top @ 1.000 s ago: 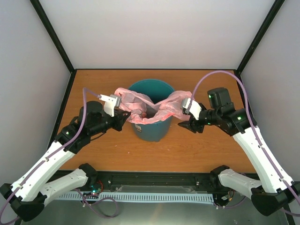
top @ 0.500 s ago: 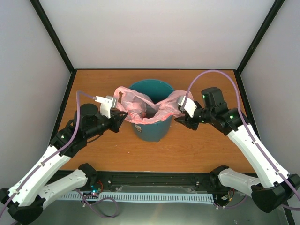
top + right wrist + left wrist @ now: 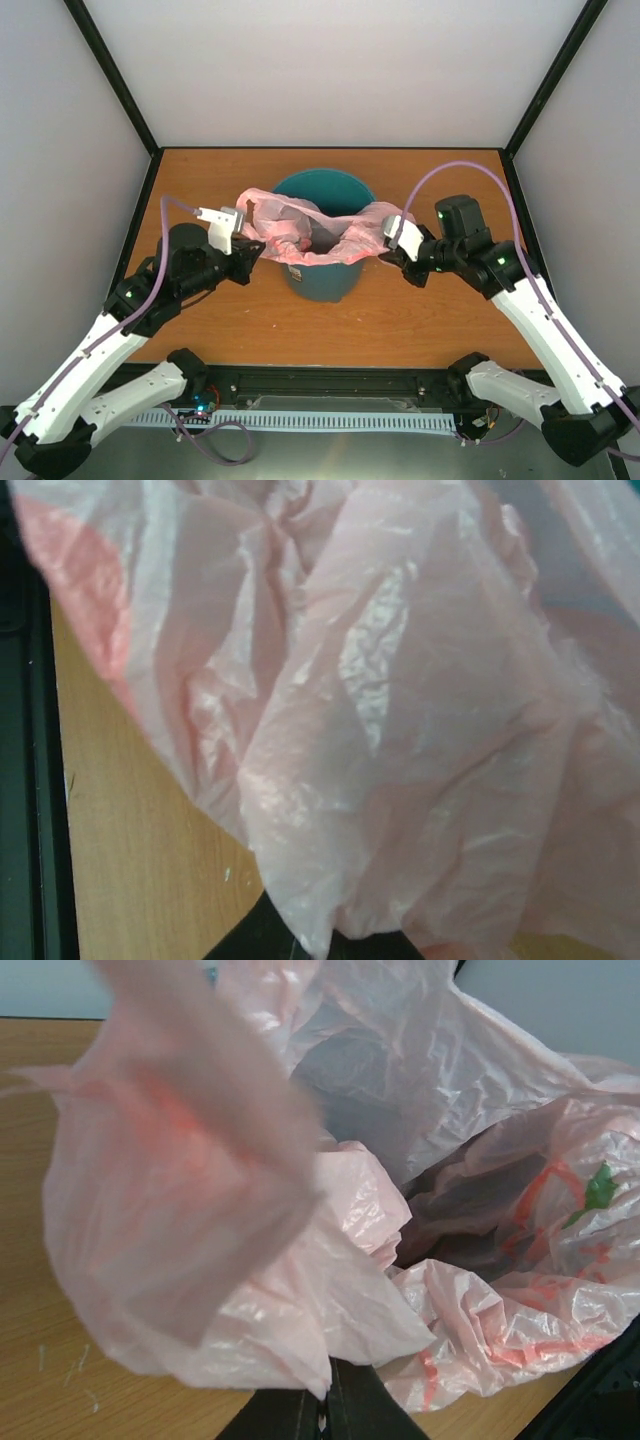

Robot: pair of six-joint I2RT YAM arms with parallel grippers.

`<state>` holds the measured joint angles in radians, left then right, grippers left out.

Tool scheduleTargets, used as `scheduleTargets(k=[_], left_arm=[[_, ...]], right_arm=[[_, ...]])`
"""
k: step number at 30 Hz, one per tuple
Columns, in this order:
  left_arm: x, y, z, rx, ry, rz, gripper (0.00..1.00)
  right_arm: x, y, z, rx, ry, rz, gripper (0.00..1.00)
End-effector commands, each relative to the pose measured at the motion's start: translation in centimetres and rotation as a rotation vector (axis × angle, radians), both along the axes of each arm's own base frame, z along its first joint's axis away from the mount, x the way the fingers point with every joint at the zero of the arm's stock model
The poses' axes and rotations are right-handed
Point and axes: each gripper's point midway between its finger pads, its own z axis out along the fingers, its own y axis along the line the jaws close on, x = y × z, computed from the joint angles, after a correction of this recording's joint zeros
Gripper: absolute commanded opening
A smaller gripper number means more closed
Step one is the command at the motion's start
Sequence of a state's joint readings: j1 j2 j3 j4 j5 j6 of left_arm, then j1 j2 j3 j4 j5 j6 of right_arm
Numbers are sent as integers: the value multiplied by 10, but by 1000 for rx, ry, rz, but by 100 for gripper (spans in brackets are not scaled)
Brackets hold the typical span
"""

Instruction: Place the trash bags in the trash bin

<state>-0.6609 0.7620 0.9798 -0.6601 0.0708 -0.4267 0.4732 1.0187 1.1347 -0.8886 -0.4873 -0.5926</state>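
The teal trash bin [image 3: 325, 280] stands upright mid-table. The pink trash bag [image 3: 300, 235] is draped across its mouth, its middle sagging inside. My left gripper [image 3: 252, 255] is shut on the bag's left edge, just left of the bin rim. My right gripper [image 3: 388, 257] is shut on the bag's right edge, just right of the rim. In the left wrist view the bag [image 3: 300, 1190] fills the frame and its corner is pinched between my closed fingers [image 3: 325, 1415]. In the right wrist view the bag [image 3: 400, 730] hangs over my closed fingers [image 3: 320, 942].
The wooden table [image 3: 230, 320] is bounded by black frame posts and grey walls. The back of the bin's rim [image 3: 325, 178] shows uncovered behind the bag. The black rail [image 3: 330, 380] runs along the near edge.
Both grippers have moved slightly while holding the bag. The left one shifted up and left, the right one drew in toward the bin, and the bag bunched more over the rim.
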Motion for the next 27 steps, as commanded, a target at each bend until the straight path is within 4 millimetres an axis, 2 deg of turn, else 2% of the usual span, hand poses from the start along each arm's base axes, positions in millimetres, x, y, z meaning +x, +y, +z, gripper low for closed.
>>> scheduleTargets(k=[1, 5, 10, 14, 19, 25, 27], left_arm=[[-11, 21, 20, 7, -38, 44, 1], [-16, 26, 14, 17, -30, 51, 1], [-19, 30, 10, 34, -15, 61, 1], [-23, 39, 26, 31, -43, 83, 1], [-34, 42, 46, -8, -72, 57, 1], [-33, 41, 32, 11, -54, 58, 1], [-28, 45, 23, 36, -50, 88, 1]], right_arm=[[-25, -8, -7, -16, -17, 49, 3], [-31, -14, -18, -44, -17, 52, 3], [-43, -13, -21, -46, 5, 109, 3], [-63, -11, -13, -25, -3, 204, 3], [-73, -11, -1, -4, -30, 248, 3], [-73, -8, 1, 7, -24, 257, 3], [-62, -8, 0, 1, -38, 211, 3]])
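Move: Over the near rim of the trash bin, both hands already pinch the pink trash bag. From the left hand, the bin's middle is about 9 cm ahead, 13 cm to the right and 17 cm below, and the bag's middle some 2 cm ahead, 11 cm right and 4 cm lower. From the right hand, the bin lies roughly 11 cm ahead, 13 cm left and 14 cm below, the bag about 4 cm ahead, 14 cm left and slightly below. Drawing the bag's edges apart and back from the bin, both hands keep their pinch. The left goes outward to its left and back, then mostly rises, ending nearly 4 cm higher; the right pulls back some 6.5 cm and slightly right, dips about 2 cm and partly recovers, while its wrist swings counter-clockwise. ##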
